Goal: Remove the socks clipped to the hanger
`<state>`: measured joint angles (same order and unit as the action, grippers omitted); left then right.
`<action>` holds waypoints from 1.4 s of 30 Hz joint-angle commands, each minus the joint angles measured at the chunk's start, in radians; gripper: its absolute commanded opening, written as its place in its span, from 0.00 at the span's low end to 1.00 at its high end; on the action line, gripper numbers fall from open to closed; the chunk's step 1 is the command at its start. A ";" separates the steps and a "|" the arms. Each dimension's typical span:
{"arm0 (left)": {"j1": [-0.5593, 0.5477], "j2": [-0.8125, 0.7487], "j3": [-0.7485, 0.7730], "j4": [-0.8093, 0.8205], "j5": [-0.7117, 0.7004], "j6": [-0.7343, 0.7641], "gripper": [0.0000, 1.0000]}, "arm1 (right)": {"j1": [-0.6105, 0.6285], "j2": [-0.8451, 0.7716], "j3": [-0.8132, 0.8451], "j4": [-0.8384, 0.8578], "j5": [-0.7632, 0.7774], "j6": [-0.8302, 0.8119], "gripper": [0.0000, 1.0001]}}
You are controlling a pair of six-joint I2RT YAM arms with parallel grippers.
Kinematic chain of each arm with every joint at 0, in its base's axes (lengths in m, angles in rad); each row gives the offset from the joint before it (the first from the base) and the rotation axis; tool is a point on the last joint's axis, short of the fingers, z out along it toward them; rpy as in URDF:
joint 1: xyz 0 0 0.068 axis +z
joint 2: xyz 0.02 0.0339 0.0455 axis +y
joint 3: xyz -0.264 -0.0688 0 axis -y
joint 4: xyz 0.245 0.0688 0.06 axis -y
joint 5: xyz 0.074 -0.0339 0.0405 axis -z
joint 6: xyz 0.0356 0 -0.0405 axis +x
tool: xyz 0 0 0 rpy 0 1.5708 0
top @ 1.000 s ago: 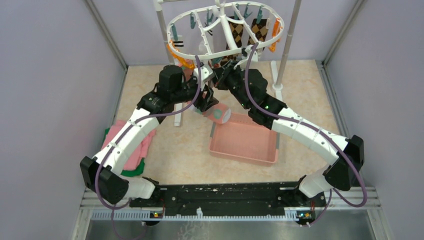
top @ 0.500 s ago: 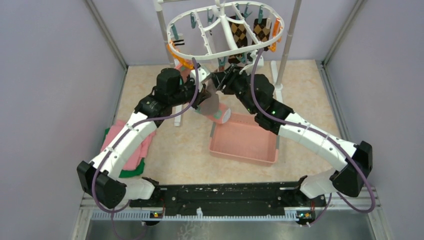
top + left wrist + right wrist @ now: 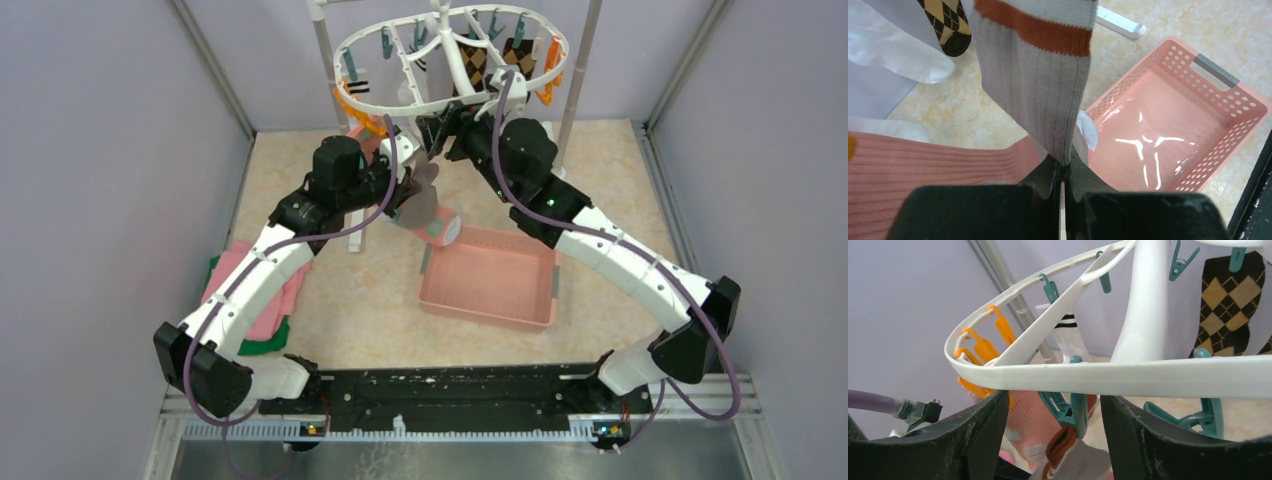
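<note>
The white oval hanger (image 3: 380, 108) hangs at the back with teal and orange clips. A grey-brown sock (image 3: 1033, 85) with an orange-striped cuff hangs from a teal clip (image 3: 1073, 412) under the hanger's rim (image 3: 1128, 377). My left gripper (image 3: 1064, 172) is shut on that sock's middle, just under the ring (image 3: 408, 195). My right gripper (image 3: 1053, 425) is open, one finger on each side of the clip, touching nothing. A pink sock (image 3: 923, 160) hangs beside it. Argyle socks (image 3: 1230, 305) and a white black-striped sock (image 3: 1068, 335) hang further back.
A pink perforated basket (image 3: 485, 318) sits on the floor below and right of the socks. Folded pink and green cloths (image 3: 255, 300) lie at the left. The stand's metal poles (image 3: 575, 90) rise at the back, with grey walls on both sides.
My left gripper has closed on the grey-brown sock. My right gripper has opened and risen to the clip under the hanger's rim.
</note>
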<state>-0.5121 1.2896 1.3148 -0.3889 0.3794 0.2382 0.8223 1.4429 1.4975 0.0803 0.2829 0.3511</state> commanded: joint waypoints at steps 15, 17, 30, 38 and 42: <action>-0.015 -0.016 0.032 0.013 -0.008 0.001 0.03 | -0.005 0.004 0.020 0.088 0.033 -0.242 0.55; -0.016 -0.018 0.029 0.014 -0.009 0.000 0.03 | -0.006 -0.014 -0.004 0.108 0.037 -0.242 0.52; -0.031 0.004 0.032 -0.002 0.003 0.008 0.04 | -0.006 -0.022 -0.010 0.125 -0.004 -0.248 0.00; -0.061 -0.010 -0.019 -0.056 0.022 0.081 0.02 | -0.037 -0.018 -0.005 0.098 -0.024 -0.222 0.00; -0.078 -0.047 -0.099 -0.055 0.021 0.092 0.03 | -0.055 -0.019 -0.012 0.078 -0.043 -0.200 0.00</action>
<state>-0.5716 1.2884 1.2739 -0.4366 0.3809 0.2916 0.7868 1.4590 1.4780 0.1589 0.2680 0.1246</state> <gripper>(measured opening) 0.036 0.247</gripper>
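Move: The teal clip holding the cuff of the striped grey sock is about 2 cm straight ahead of my open right hand, level with it. Its neighbours on the hanger rim are another teal clip 6 cm to its right and 3 cm farther out, and orange clips about 11 cm to its left, about level with it. My left hand already holds the sock's lower part; from there the clip is roughly 13 cm up, 4 cm ahead and 6 cm right. The pink basket lies 29 cm below that hand, 5 cm back, 16 cm right. I ease my right hand about 1.5 cm forward around the teal clip, dipping about 1.5 cm and coming back up, its fingers tipping up and its left side rolling down some 10 degrees each, then close and squeeze the clip. My left hand keeps its grip on the sock, almost still until late, then draws it down and back about 3 cm, away from the clip, while the right holds on and edges right. ##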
